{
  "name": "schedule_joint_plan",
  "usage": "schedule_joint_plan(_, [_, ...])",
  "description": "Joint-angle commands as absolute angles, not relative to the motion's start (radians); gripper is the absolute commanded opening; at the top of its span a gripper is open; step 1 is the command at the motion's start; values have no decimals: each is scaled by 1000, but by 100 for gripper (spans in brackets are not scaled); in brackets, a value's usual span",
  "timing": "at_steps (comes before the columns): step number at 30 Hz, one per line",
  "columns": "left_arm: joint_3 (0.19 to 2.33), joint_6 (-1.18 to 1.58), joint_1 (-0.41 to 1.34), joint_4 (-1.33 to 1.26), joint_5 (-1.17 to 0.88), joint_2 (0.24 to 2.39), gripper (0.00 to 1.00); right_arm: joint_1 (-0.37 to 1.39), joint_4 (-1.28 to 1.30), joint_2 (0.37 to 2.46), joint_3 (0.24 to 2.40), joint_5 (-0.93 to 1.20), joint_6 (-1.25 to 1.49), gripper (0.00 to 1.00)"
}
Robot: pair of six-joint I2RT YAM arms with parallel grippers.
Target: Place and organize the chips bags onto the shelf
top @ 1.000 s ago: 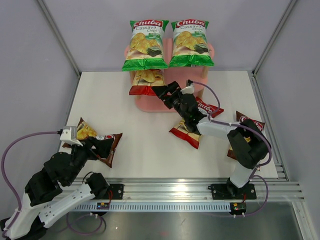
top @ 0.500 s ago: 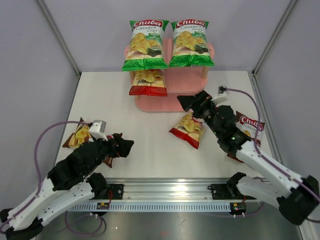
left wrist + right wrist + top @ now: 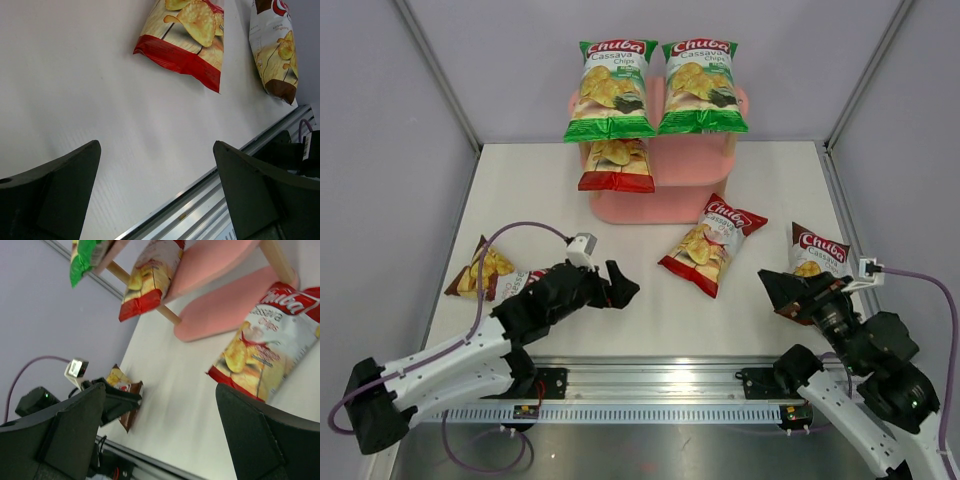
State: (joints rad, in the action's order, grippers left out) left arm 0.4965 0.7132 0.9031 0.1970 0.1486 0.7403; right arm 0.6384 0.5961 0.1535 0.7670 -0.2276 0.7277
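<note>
Two green chips bags lie side by side on the top board of the pink shelf. A red bag lies on its middle board at the left. A second red bag lies on the table in front of the shelf. One brown bag lies at the right, another at the left, partly under the left arm. My left gripper hangs open over bare table, left of the loose red bag. My right gripper is open and holds nothing, close to the right brown bag.
The metal rail runs along the table's front edge, just below both grippers. Grey walls and frame posts close in the table's sides and back. The shelf's bottom board shows pink in the right wrist view.
My left gripper swung right from the left brown bag to the table's front middle. My right gripper drew back from the shelf to the near right, uncovering the loose red bag.
</note>
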Motion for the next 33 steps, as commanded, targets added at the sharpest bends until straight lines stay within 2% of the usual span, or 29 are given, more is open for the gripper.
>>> schedule_joint_plan(1, [511, 709, 907, 5, 127, 829, 99, 635, 900, 81, 859, -258, 719, 99])
schedule_joint_plan(3, [517, 695, 905, -60, 138, 867, 99, 635, 888, 17, 861, -214, 719, 100])
schedule_joint_plan(7, [532, 680, 888, -146, 135, 975, 99, 635, 936, 40, 908, -183, 729, 99])
schedule_joint_plan(11, [540, 669, 859, -283, 94, 1118, 99, 635, 911, 22, 900, -170, 723, 99])
schedule_joint_plan(19, [572, 676, 848, -509, 138, 1337, 99, 635, 822, 18, 861, -152, 716, 99])
schedule_joint_plan(25, [644, 689, 842, -520, 207, 1509, 99, 635, 776, 18, 859, -137, 733, 99])
schedule_joint_plan(33, [710, 709, 839, -643, 164, 1710, 99, 635, 675, 17, 827, -92, 736, 99])
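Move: The red bag lying on the table is some 20 cm ahead of the open left hand, 21 cm to its right and about 12 cm below. Beyond it, the shelf's bottom board is 33 cm ahead of the left hand, 8 cm right and 13 cm below. The brown bag lies about 25 cm to the right of the red one and 8 cm nearer. For the right hand, the red bag is 23 cm ahead, 3 cm left and 28 cm below. Down towards the near-left corner of the red bag goes the left hand, steadily, forward, right and down in nearly equal parts, some 17 cm in all. Its fingers stay wide open and the wrist hardly turns; they come close to the bag's bottom edge, with no touch to be seen. The right hand, empty and open, first backs off about 5 cm, also going some 3 cm right, then hovers, easing slightly left. ##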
